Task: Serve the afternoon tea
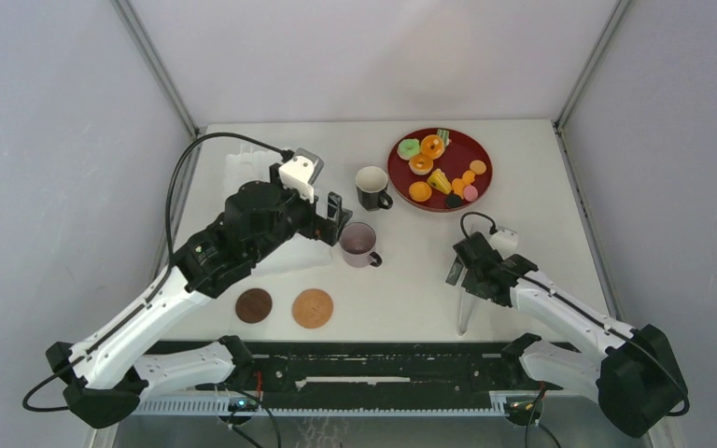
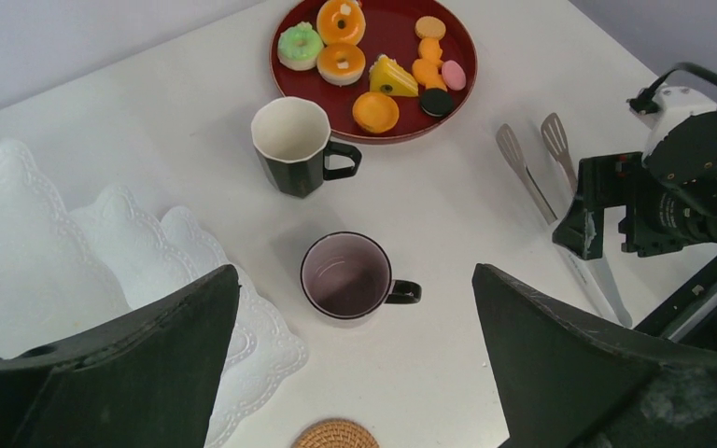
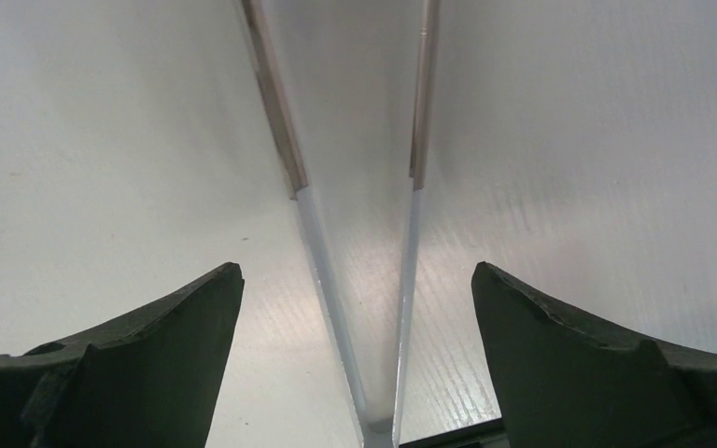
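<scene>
The mauve mug (image 1: pixel 358 243) (image 2: pixel 345 277) stands upright mid-table, its handle to the right. My left gripper (image 1: pixel 336 217) (image 2: pixel 355 271) hovers open high above the table, pointing across it, touching nothing. The black mug (image 1: pixel 372 187) (image 2: pixel 291 147) stands just behind. Two round coasters, one dark (image 1: pixel 253 305) and one light (image 1: pixel 313 308) (image 2: pixel 334 436), lie near the front. The white tiered stand (image 1: pixel 243 170) (image 2: pixel 56 243) is partly hidden under my left arm. Pastries (image 1: pixel 420 164) (image 2: pixel 342 63) lie on the dark red tray (image 1: pixel 462 149) (image 2: pixel 390 26). My right gripper (image 1: pixel 462 266) (image 3: pixel 357 266) is open over the tongs.
The long metal tongs (image 1: pixel 467 303) (image 2: pixel 532 182) (image 3: pixel 409 140) lie flat on the table at the front right, their arms running between my right fingers without touching them. Grey walls close in the table on three sides.
</scene>
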`<state>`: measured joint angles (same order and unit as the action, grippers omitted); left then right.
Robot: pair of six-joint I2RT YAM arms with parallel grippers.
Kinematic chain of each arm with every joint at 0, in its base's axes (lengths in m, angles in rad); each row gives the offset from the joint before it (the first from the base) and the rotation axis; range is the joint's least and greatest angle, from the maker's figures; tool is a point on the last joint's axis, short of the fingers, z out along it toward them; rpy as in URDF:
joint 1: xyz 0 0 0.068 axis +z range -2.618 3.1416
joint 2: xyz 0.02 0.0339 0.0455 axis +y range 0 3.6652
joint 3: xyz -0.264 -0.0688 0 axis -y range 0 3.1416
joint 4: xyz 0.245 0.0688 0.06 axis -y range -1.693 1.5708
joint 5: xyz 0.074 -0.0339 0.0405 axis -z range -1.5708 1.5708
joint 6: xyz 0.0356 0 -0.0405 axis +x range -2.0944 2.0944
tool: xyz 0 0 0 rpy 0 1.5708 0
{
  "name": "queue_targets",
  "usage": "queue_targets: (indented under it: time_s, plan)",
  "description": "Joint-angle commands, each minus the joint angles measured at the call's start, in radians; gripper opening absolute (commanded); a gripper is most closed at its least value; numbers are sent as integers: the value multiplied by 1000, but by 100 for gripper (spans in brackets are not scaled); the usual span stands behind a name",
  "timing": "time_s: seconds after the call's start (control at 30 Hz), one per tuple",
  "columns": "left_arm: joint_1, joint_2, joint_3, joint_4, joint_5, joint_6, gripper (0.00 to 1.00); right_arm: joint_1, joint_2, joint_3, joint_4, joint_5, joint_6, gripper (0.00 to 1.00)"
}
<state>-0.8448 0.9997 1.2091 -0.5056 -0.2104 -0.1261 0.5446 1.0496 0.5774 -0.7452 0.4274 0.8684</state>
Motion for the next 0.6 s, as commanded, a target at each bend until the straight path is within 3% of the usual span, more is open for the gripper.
queue_targets:
  time_s: [0.0,0.1,0.23,0.37,0.57]
  plan:
    - [3,-33,-22,53,-31,33,99,-2,1,45,45,-41,-67,100]
    - [3,-36,-27,60,-29,40,99,-59,35,52,37,-105,-52,100]
    - [3,-41,-30,61,-29,44,100,-65,116,47,55,-79,-48,97]
    - [3,-47,-31,54,-38,49,100,-60,178,48,103,-78,-60,84]
    - [3,-51,-35,52,-44,45,100,-43,230,49,149,-82,-64,76]
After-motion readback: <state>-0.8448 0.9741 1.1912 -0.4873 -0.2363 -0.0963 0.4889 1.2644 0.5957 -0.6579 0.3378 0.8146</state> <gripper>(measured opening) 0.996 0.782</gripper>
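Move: The white-handled tongs lie open, with their hinge end towards the robot. Their middle is about 2 cm ahead of the right hand, in line with it sideways and some 4 cm below. From that hand, the red tray is about 25 cm ahead and 6 cm left, and the purple mug about 8 cm ahead and 24 cm left. From the left hand, the tongs' middle is roughly level fore and aft, 24 cm to the right and 33 cm below. The tongs' two arms, near where the white handles meet the metal, come between the right hand's fingers as it sinks about 3 cm to the table, after a very slight shift left. On the way down the wrist tips the fingers some 10 degrees nearer to vertical, and the wide-open gripper closes by about a fifth, narrowing on the arms from outside without a clear grip. ##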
